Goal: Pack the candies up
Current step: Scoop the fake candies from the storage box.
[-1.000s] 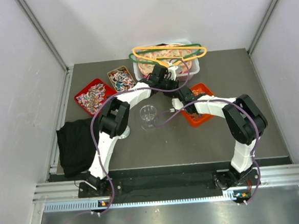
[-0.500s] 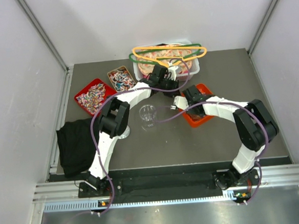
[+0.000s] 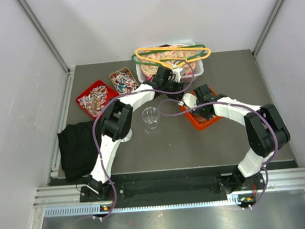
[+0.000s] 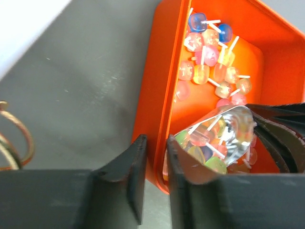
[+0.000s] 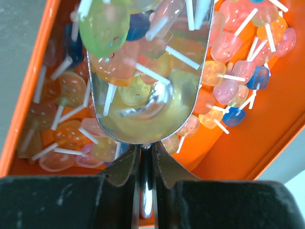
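The candies here are translucent lollipop sweets (image 4: 209,62) in mixed colours, lying in an orange tray (image 4: 162,86). My left gripper (image 4: 156,148) is opening around that tray's rim, one finger outside the wall and one inside. My right gripper (image 5: 147,152) is shut on the handle of a metal scoop (image 5: 143,105). The scoop is heaped with candies and hangs low over those in the tray (image 5: 238,71). From above, the left gripper (image 3: 179,91) and the right gripper (image 3: 194,105) meet at the orange tray (image 3: 201,122).
A clear plastic cup (image 3: 151,116) stands left of the orange tray. A red tray (image 3: 94,96) and a brown tray (image 3: 123,81) of speckled sweets sit at the back left. Coloured hangers (image 3: 172,53) lie across a white bin (image 3: 196,69). Black cloth (image 3: 76,148) lies at the left edge.
My right arm has turned, bringing the scoop a little lower over the orange tray. The left arm has stayed on the tray's rim.
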Robot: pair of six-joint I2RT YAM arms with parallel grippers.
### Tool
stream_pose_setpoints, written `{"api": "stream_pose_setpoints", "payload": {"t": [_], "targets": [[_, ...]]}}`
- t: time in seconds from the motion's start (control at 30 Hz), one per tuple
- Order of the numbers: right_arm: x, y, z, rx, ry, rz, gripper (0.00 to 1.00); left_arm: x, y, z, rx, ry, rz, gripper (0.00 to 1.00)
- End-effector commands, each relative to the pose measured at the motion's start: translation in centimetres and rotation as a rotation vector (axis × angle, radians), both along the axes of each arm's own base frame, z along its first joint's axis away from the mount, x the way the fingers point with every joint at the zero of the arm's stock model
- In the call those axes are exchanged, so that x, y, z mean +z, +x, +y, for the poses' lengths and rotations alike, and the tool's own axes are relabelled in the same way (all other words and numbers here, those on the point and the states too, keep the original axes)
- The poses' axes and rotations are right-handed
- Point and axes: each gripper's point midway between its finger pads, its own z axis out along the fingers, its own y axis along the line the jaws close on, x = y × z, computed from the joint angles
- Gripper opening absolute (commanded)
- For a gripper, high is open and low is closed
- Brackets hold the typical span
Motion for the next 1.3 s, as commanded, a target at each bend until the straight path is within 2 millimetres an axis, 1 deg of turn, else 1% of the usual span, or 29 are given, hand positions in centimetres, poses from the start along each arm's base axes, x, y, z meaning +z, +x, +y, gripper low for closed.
{"api": "stream_pose_setpoints", "payload": {"t": [0.0,0.07,0.1,0.2,0.23,0.33,0.5,0.63,0.7,0.93,1.13,1.2,1.27], "targets": [[1.6,-0.5,0.4,-0.038,0.092,-0.017,0.00,5.0,0.8,-1.5,0.001,-0.108,-0.043,0.38],[1.6,-0.5,0.0,-0.048,0.082,-0.029,0.00,5.1,0.9,-1.5,0.006,-0.117,-0.031,0.46],[1.5,-0.5,-0.2,-0.051,0.082,-0.029,0.00,5.2,1.1,-1.5,0.008,-0.122,-0.029,0.52],[1.4,-0.5,-0.4,-0.056,0.080,-0.035,0.00,5.9,1.4,-1.7,0.008,-0.144,-0.029,0.59],[1.4,-0.5,-0.4,-0.060,0.078,-0.038,0.00,6.1,1.4,-1.8,0.009,-0.150,-0.027,0.62],[1.6,-0.4,-0.5,-0.078,0.092,-0.057,0.00,7.4,1.7,-2.0,0.005,-0.177,-0.031,0.68],[1.7,-0.5,-1.1,-0.137,0.147,-0.053,0.00,9.4,2.3,-1.5,0.008,-0.206,-0.053,0.70],[2.1,-0.5,-0.9,-0.169,0.202,-0.052,0.00,10.6,2.6,-0.9,0.012,-0.220,-0.065,0.72],[2.2,-0.4,-0.7,-0.171,0.212,-0.056,0.00,10.6,2.7,-0.4,0.017,-0.221,-0.060,0.72],[2.3,-0.4,-0.4,-0.158,0.237,-0.058,0.00,11.8,3.2,1.3,0.033,-0.214,-0.082,0.73],[2.9,-0.8,-0.7,-0.141,0.230,-0.086,0.00,12.7,3.7,3.2,0.044,-0.200,-0.100,0.73],[3.4,-0.8,-0.9,-0.133,0.230,-0.108,0.00,13.0,3.8,3.7,0.049,-0.199,-0.107,0.73],[3.4,-1.1,-1.0,-0.126,0.229,-0.114,0.00,13.0,3.8,4.2,0.052,-0.194,-0.103,0.73]]}}
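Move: From my left hand, whose fingers are on the orange box's rim by its left corner, the clear storage box stands some 15 cm to the left and 7 cm back. The orange box's middle is about 10 cm right and 4 cm back, and the white basket 17 cm ahead and 6 cm left. From my right hand, which holds the loaded scoop, the storage box lies roughly 29 cm left and 1 cm back, and the orange box's middle 3 cm ahead and 2 cm left. I open my left fingers off the orange box's rim and lift that hand about 8 cm, drifting 4 cm forward towards the basket and finally some 3 cm left, its fingers tipping a little flatter. My right hand keeps its grip on the candy-filled scoop inside the orange box, easing it about 2 cm back and a little right while its left side rolls up some 10 degrees and it turns clockwise as much, with a small lift at the end. ##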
